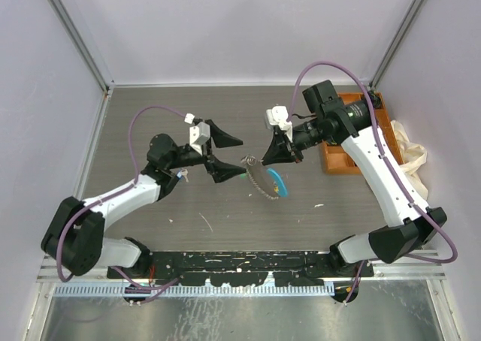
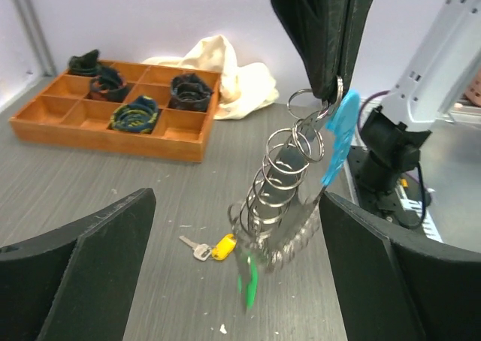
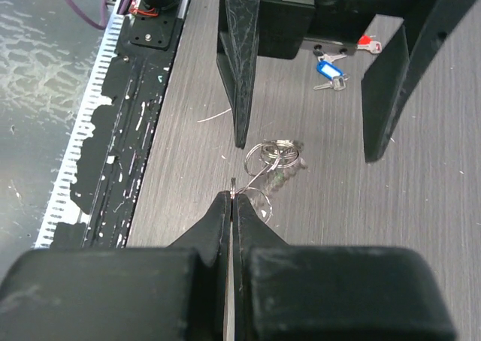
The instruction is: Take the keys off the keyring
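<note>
My right gripper (image 3: 232, 196) is shut on the top ring of the keyring (image 3: 274, 157), a string of silver rings and chain. The keyring (image 2: 289, 172) hangs from it above the table, with a light-blue plastic piece (image 2: 338, 131) at its side and a green key (image 2: 249, 277) dangling blurred at the bottom. My left gripper (image 2: 237, 206) is open, one finger on each side of the hanging keyring and touching nothing. A yellow-headed key (image 2: 214, 247) lies loose on the table. A blue key (image 3: 328, 70) and a red key (image 3: 366, 42) lie near the left arm.
A wooden compartment tray (image 1: 336, 167) holding dark coiled items stands at the right, with a white cloth (image 1: 409, 149) beside it. A black rail (image 1: 233, 262) runs along the near table edge. Grey walls close in the left, back and right.
</note>
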### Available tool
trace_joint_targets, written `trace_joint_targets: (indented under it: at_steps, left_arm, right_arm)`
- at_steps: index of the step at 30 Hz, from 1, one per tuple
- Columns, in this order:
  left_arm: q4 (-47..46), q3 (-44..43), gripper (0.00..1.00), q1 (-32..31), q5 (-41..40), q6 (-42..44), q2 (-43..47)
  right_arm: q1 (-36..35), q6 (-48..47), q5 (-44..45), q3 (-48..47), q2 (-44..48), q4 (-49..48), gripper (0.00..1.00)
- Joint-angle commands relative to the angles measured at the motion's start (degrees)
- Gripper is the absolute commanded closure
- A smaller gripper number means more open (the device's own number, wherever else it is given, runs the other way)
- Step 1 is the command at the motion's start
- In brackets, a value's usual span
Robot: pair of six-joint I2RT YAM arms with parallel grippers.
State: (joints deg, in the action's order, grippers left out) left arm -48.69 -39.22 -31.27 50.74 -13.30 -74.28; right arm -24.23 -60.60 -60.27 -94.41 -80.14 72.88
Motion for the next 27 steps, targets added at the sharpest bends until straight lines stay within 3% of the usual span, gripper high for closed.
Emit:
trace_joint_targets:
  at_steps: [1, 6, 9, 13, 19, 21, 27]
  left_arm:
    - [-11.2, -3.1, 0.08, -0.9, 7.7, -4.7, -3.9]
    - [-14.5, -5.7, 0.21, -1.9, 12.2, -9.6, -7.3]
    - [-15.4, -6.5, 0.37, -2.5, 14.1, -11.9, -8.8]
    - [-18.5, -6.6, 0.65, -3.4, 15.3, -15.5, -10.4]
    - [-21.9, -5.9, 0.86, -4.3, 14.9, -19.0, -11.8]
    - [-23.3, -5.3, 0.99, -4.3, 13.6, -20.0, -11.7]
    - [-23.4, -1.9, 1.0, -4.3, 6.0, -23.1, -8.8]
  right_arm:
    - [-1.4, -3.0, -1.9, -3.5, -1.0, 1.6, 0.99]
    - [-2.3, -3.4, -2.3, -4.8, -2.3, 2.4, 0.99]
    - [-2.3, -3.6, -2.6, -5.6, -2.7, 2.9, 0.99]
    - [-2.4, -3.6, -2.6, -5.5, -2.8, 3.1, 0.99]
    - [-2.3, -3.1, -2.4, -5.4, -2.5, 2.8, 0.99]
    - [-2.3, -2.3, -2.2, -4.9, -2.5, 2.0, 0.99]
    - [-2.1, 5.1, 0.7, -3.7, -1.9, -3.9, 0.99]
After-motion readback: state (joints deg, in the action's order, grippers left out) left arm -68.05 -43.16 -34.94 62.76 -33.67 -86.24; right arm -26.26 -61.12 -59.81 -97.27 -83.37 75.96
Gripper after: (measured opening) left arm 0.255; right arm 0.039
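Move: The keyring's coil hangs from my right fingertips, about 3 cm to their left and 1 cm below. From my open left hand the coil lies some 3 cm to the right and 3 cm back, nearly level. Its blue strap is about 8 cm to the right of that hand and 4 cm back; the yellow-tagged key lies on the table roughly 11 cm right, 2 cm back and 23 cm below. I bring my left hand back about 4 cm and right some 3 cm onto the coil, swinging its fingers about 20 degrees clockwise, and close them from wide open until they pinch the coil near its ringed end. My right hand eases about 1 cm left towards it, then keeps almost still, its shut fingertips still holding the ring. ##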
